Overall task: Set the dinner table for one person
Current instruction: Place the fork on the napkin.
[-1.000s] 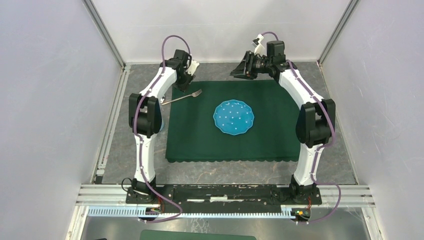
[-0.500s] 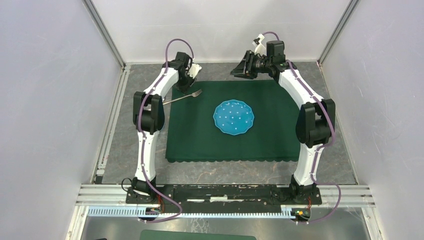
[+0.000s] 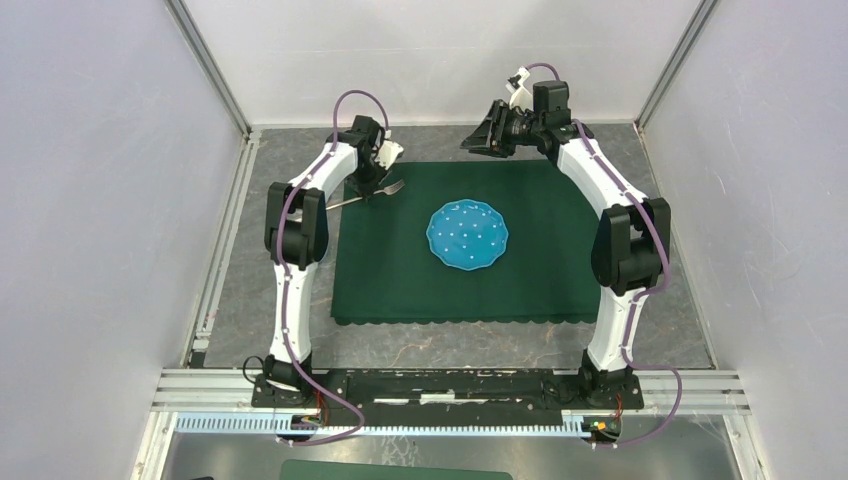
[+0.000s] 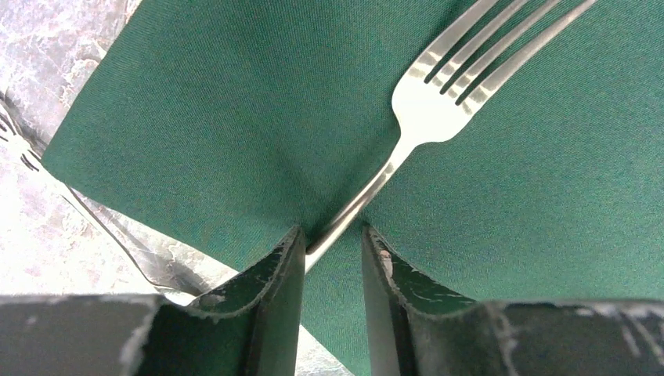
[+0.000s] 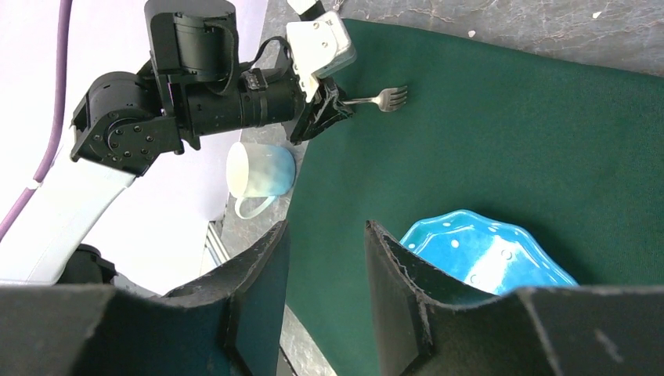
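Observation:
A silver fork (image 3: 385, 190) lies at the far left corner of the dark green cloth (image 3: 420, 280), its handle reaching over the cloth's edge. My left gripper (image 3: 371, 188) is down over that handle. In the left wrist view the handle (image 4: 356, 205) runs between the two fingers of my left gripper (image 4: 330, 231), close against the left finger, with a gap to the right one; the tines (image 4: 470, 63) point away. A blue dotted plate (image 3: 467, 235) sits mid-cloth. My right gripper (image 3: 480, 140) hangs open and empty above the cloth's far edge.
The dinner table (image 3: 450, 345) shows as grey stone round the cloth. A pale blue-and-white mug (image 5: 260, 171) stands on the stone just left of the cloth, beside my left arm. Enclosure walls and rails ring the table.
My left gripper has come down onto the fork's handle, and its jaws have narrowed round it. The fork, the plate and the right arm have not moved.

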You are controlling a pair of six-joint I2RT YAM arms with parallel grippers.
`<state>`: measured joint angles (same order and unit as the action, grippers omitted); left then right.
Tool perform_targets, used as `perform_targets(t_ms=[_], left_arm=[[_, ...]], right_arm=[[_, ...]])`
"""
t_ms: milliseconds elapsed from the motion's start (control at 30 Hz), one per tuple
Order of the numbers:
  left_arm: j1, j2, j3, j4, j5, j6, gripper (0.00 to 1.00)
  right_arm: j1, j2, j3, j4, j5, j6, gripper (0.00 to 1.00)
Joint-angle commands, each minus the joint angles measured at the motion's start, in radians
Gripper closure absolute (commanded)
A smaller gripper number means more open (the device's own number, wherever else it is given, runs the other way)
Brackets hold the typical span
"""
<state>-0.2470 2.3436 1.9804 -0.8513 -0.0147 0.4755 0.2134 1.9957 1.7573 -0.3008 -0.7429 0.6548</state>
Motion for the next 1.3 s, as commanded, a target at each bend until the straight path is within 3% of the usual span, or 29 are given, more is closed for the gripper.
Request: perform_targets(t_ms=[0,500,667,867,1267], left_arm=[[0.002,-0.043,-0.020,0.030,0.042,0.055,0.62],[0.002,-0.027,-0.032,0.047,0.021,0.090,0.64],[0.003,-0.029,-0.041,0.053,0.027,0.095,0.83],[0.005,-0.027,-0.035,0.055,0.036,0.096,0.89],[-0.044,-0.029,0.089,0.011,-0.008,-0.085,0.91]], right_arm=[[-0.005,-0.027,0.017,0.021,0.019,0.000,0.54],[-0.005,-0.046,0.016,0.005,0.039,-0.009,0.54],[-0.005,-0.050,0.017,0.001,0.046,-0.012,0.55],[-0.005,-0.055,0.018,-0.013,0.055,-0.018,0.55],[0.001,-0.065,-0.013,0.025,0.063,0.002,0.55]])
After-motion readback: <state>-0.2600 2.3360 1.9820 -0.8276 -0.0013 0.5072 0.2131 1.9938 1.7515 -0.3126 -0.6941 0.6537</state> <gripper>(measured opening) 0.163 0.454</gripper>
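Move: The fork lies slantwise across the napkin's far-left corner, tines to the right; its middle is about 1 cm left of the left gripper and 1 cm below, its handle already between the open fingertips. The plate's middle is some 24 cm right and 10 cm back, the mug about 15 cm left and 12 cm back, another piece of cutlery roughly 8 cm left and 3 cm ahead. From the right hand, the fork is about 24 cm left, 4 cm back and 21 cm below. Hold the left gripper pointing down over the fork, turning it barely 5 degrees clockwise, and close the fingers until they pinch the handle near its middle, squaring it between the pads; let the squeeze rise. Keep that grip and, right at the end, start off about 1 cm to the right and half a centimetre up. ##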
